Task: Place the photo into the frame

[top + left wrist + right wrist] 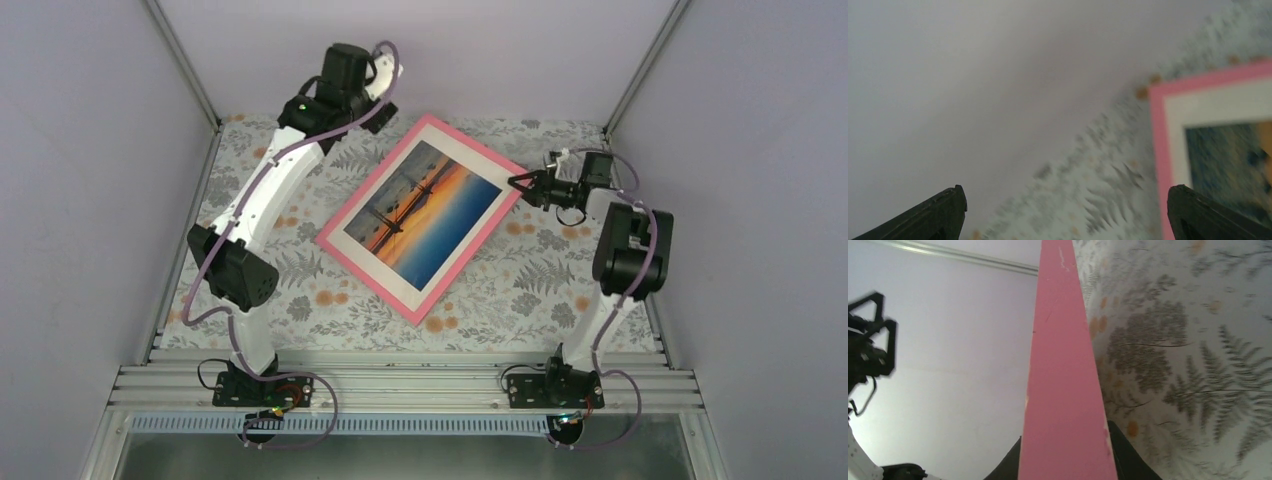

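Observation:
The thin pink frame is held slantwise above the middle of the floral table, and the sunset photo sits inside its white mat. My right gripper is shut on the frame's right corner. In the right wrist view the pink edge runs up from between the two dark fingers. My left gripper hangs open and holds nothing, just off the frame's far corner. A blurred part of the photo shows beside its right finger.
A floral cloth covers the table. Grey walls with metal posts close in the back and both sides. The aluminium rail with both arm bases runs along the near edge.

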You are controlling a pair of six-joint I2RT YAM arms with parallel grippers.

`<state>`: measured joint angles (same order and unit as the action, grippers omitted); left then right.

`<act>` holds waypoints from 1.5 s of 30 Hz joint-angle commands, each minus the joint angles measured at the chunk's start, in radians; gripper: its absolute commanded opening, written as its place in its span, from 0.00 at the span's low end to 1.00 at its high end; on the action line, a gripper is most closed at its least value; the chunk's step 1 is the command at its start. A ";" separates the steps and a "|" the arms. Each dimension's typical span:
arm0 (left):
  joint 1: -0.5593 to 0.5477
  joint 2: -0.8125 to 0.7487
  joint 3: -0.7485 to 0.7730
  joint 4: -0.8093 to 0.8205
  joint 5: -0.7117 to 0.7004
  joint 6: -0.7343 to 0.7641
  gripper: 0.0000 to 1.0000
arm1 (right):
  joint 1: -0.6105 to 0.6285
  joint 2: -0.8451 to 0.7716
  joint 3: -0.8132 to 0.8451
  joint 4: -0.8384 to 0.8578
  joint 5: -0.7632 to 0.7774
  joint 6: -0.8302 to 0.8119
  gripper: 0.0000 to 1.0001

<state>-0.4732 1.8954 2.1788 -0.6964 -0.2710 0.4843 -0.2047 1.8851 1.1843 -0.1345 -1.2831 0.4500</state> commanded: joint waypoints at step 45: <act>0.138 0.177 -0.108 -0.174 0.342 -0.099 1.00 | -0.138 0.033 0.349 -0.677 0.677 -0.852 1.00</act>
<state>-0.3714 2.0056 2.0838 -0.8291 -0.0067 0.3908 -0.3309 1.9556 1.5799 -0.6621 -0.5507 -0.2436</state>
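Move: The right hand grips the framed photo by its right corner. The frame's middle is about 22 cm left, 8 cm back and 6 cm below this hand. The bare tabletop where it will lie centres some 13 cm left, 2 cm back and 11 cm down. From the left hand, high and open, that spot is about 18 cm right, 10 cm back and 33 cm below, and the frame's middle 9 cm right, 14 cm back and 29 cm down. Still pinching the frame's right corner, the right hand sinks about 8 cm and eases forward to lower it to the table, then opens wide and lets go. It carries on forward, sweeps some 15 cm right while rolling about 50 degrees until its fingers point down, then rises and draws back. The empty left hand drops about 12 cm early on, tips 20 degrees down and mostly hovers there. ##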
